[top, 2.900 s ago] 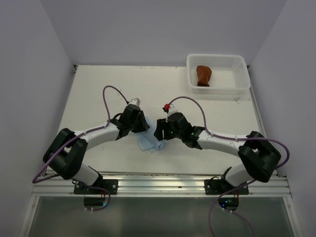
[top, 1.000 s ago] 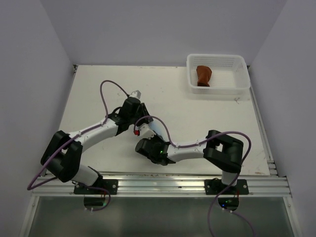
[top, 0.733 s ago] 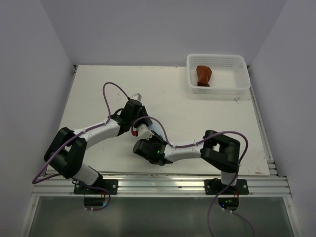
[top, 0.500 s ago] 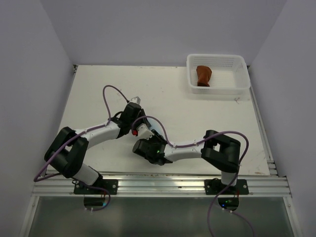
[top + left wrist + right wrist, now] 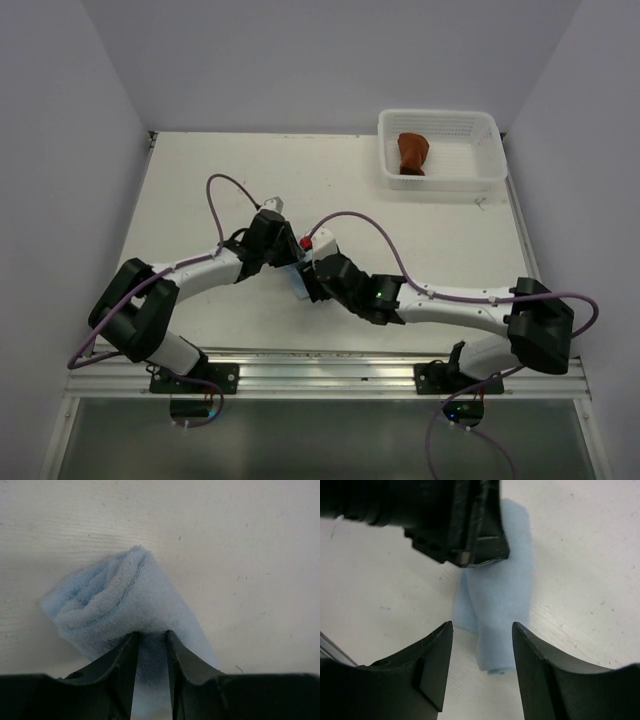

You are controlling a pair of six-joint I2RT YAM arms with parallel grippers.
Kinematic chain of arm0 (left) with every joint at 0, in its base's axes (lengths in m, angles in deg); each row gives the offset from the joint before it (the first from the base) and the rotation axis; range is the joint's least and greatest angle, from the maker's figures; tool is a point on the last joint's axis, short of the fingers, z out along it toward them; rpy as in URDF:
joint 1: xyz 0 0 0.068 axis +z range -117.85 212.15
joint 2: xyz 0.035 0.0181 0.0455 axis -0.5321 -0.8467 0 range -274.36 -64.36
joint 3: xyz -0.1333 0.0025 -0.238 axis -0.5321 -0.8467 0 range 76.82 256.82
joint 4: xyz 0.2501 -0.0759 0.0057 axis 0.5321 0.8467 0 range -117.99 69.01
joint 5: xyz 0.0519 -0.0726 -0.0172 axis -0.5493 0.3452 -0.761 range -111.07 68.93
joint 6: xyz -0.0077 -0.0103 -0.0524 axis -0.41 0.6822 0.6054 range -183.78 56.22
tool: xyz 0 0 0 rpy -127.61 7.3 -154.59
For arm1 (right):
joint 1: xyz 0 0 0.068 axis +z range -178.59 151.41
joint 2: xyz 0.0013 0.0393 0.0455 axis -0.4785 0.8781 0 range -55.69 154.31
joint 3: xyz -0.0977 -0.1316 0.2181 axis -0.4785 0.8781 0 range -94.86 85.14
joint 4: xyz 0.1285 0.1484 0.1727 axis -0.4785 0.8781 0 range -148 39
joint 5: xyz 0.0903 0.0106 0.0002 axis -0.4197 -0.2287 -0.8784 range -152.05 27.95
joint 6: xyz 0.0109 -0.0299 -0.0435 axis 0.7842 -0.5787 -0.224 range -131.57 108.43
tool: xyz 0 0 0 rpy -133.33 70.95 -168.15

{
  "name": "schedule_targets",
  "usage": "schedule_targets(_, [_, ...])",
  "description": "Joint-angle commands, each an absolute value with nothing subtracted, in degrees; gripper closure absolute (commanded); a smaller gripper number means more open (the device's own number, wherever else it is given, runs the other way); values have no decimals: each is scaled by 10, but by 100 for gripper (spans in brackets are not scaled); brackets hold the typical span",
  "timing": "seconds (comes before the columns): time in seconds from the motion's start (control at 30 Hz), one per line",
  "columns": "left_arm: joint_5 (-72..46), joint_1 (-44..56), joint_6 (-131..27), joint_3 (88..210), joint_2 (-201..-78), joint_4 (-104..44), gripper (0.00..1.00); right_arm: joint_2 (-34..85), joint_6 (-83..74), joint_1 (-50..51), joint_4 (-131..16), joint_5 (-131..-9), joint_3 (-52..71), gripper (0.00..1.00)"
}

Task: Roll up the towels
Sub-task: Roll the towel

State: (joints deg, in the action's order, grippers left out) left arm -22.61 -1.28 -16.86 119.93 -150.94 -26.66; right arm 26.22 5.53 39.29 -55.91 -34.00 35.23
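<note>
A light blue towel [image 5: 298, 284], rolled into a short tube, lies on the table between my two grippers. In the left wrist view the towel [image 5: 112, 600] has its rolled end facing away. My left gripper [image 5: 151, 635] is shut on its near part, with cloth pinched between the fingers. My right gripper [image 5: 481, 630] is open, its fingers standing either side of the towel's [image 5: 502, 605] free end and well above it, without touching. The left gripper's black body [image 5: 455, 520] fills the top of the right wrist view. In the top view the left gripper [image 5: 289, 262] and right gripper [image 5: 312, 281] meet over the towel.
A white plastic basket [image 5: 440, 182] stands at the back right of the table with a rolled brown towel [image 5: 411, 153] in it. The right arm's cable [image 5: 370, 225] loops over the table's middle. A metal rail [image 5: 320, 372] runs along the near edge.
The right arm has unfolded, its elbow swinging out to the right. Its gripper has risen a little and turned, staying over the towel. The left gripper has held its place on the towel.
</note>
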Motion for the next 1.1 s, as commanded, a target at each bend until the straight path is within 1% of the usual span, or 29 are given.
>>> schedule_targets(0.0, [-256,-9,-188,1175,-1506,-226,67,232,127,311,-603,-494,383,46])
schedule_targets(0.17, [-256,-10,-186,1173,-1500,-224,67,232,160,252,-612,-558,393,47])
schedule_targets(0.27, [-258,-10,-187,1170,-1496,-222,67,258,184,227,-624,-604,393,46])
schedule_targets(0.4, [-257,-10,-184,1162,-1492,-224,67,301,214,205,-673,-653,405,43])
schedule_targets(0.5, [-256,-10,-182,1155,-1486,-224,67,339,221,205,-680,-648,406,42])
schedule_targets(0.67, [-258,-9,-183,1149,-1473,-220,67,369,201,205,-684,-626,413,40])
schedule_targets(0.77, [-258,-10,-183,1148,-1472,-220,67,373,184,205,-687,-628,415,44])
schedule_targets(0.9, [-256,-10,-179,1152,-1471,-222,67,369,161,217,-686,-621,419,61])
schedule_targets(0.93, [-256,-10,-179,1155,-1471,-219,67,368,154,222,-682,-605,418,70])
schedule_targets(1.03, [-257,-9,-179,1177,-1462,-210,67,365,126,250,-657,-551,408,80])
schedule_targets(1.07, [-256,-9,-178,1183,-1458,-205,67,363,109,260,-651,-532,402,80])
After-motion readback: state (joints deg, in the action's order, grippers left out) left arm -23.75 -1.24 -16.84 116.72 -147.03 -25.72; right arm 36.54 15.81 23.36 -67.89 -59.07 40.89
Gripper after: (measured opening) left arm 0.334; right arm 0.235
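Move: The blue towel lies as a loose roll below the right hand: its middle is about 6 cm ahead, 2 cm left and 10 cm down, and its near end some 3 cm ahead, 1 cm right and 10 cm down. The left gripper, on the roll, is about 7 cm ahead of the right hand, 5 cm left and 8 cm lower. From the left hand, the towel's middle is roughly 2 cm back, 3 cm right and 2 cm below. The right fingers end up pinching the near end of the blue roll: open, the right hand first swings forward and right by about 4 cm, then drops some 8 cm, tipping about 25 degrees steeper, and closes on the cloth. The left hand keeps its hold farther out on the roll, easing a little back and left. ##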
